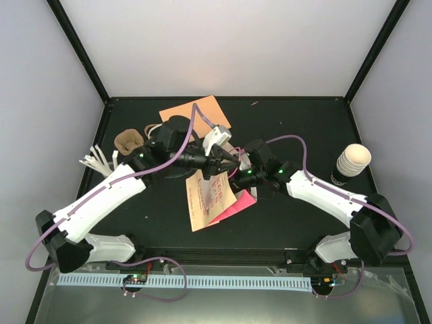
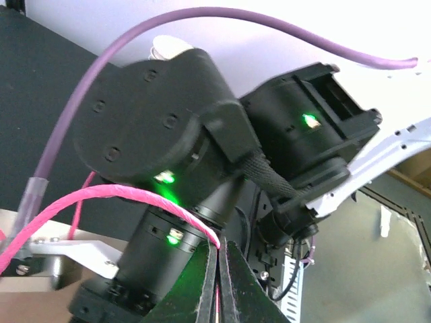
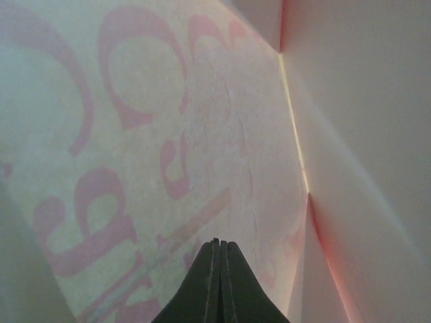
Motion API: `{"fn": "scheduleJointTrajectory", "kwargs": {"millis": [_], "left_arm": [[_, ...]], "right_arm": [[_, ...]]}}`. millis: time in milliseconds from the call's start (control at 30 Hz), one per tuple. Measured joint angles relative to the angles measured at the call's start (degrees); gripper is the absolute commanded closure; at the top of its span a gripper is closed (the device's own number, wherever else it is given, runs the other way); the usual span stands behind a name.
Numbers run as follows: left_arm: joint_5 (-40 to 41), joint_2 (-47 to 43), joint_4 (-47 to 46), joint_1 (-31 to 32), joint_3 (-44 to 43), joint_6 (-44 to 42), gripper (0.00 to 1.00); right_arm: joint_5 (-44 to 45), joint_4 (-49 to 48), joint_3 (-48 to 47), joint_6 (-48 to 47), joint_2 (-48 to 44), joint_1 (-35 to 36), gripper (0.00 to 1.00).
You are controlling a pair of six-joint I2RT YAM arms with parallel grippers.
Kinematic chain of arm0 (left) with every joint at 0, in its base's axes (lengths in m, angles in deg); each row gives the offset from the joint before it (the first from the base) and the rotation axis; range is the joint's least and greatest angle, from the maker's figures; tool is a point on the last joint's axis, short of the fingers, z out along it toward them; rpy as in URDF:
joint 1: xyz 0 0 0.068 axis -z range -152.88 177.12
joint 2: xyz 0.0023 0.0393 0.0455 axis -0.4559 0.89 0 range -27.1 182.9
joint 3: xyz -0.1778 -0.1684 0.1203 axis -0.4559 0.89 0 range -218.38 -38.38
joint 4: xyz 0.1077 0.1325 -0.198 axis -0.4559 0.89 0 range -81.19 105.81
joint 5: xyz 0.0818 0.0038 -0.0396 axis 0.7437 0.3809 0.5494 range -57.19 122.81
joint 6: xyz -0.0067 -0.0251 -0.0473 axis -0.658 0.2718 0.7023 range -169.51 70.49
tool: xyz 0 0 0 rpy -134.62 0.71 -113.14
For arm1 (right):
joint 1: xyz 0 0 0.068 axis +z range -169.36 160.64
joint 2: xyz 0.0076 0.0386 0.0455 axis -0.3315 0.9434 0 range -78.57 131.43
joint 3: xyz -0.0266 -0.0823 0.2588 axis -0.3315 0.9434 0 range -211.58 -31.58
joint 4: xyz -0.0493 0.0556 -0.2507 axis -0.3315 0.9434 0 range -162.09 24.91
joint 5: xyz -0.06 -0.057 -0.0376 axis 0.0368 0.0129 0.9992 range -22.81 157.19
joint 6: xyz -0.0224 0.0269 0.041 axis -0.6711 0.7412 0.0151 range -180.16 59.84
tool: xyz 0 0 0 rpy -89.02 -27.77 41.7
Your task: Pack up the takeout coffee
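A stack of nested cream cups with a dark base stands alone at the right of the table, away from both arms. A cream paper bag (image 1: 206,202) with pink print lies mid-table. Both grippers meet above its upper end. My left gripper (image 2: 220,269) is shut on the bag's pink cord handle (image 2: 135,195), which runs off to the left. My right gripper (image 3: 220,243) is shut, with nothing showing between its fingers. It sits close against the bag's printed paper wall (image 3: 168,134). In the top view my right fingertips are hidden.
An orange paper sheet (image 1: 196,113) lies at the back centre. A brown pulp carrier (image 1: 128,140) and a bundle of white sticks (image 1: 98,160) sit at the left. In the left wrist view my right arm's wrist (image 2: 168,134) fills the frame just ahead.
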Motion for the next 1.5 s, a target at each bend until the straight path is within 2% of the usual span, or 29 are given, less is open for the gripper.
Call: {"fn": "scheduleJointTrajectory", "kwargs": {"millis": [267,433,867,1000,1167,1500], "left_arm": [[2.0,8.3,1.3,0.0,-11.6,-0.5,0.99],[2.0,9.7,1.0,0.2,-15.6,-0.4,0.98],[3.6,8.2,-0.6,0.2,-15.1,0.3,0.99],[3.5,8.0,-1.1,0.2,-15.0,1.1,0.99],[4.3,6.7,-0.6,0.2,-14.5,1.7,0.99],[8.5,-0.3,2.5,0.2,-14.2,1.2,0.98]], "right_arm": [[3.8,3.3,0.0,-5.6,-3.4,1.8,0.99],[5.8,5.3,0.2,-9.3,-4.6,2.9,0.99],[12.2,6.2,0.2,-18.7,-4.9,5.5,0.99],[15.1,8.4,-2.4,-21.4,-3.2,7.3,0.99],[21.0,12.7,-7.2,-24.4,0.3,8.9,0.99],[34.9,21.6,-8.3,-27.7,0.4,9.6,0.99]]}}
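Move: The left hand still pinches a pink handle of the paper bag, whose body hangs about 12 cm back, 6 cm left and 15 cm below it. The right hand's shut fingers are already inside that bag, its middle some 4 cm back, 4 cm left and 3 cm below them. The second, flat bag lies on the table about 15 cm ahead of the left hand, 14 cm to its left and 30 cm below. Left hand raises the pink handle about 10 cm; right hand, inside the bag, moves right and tips down. ##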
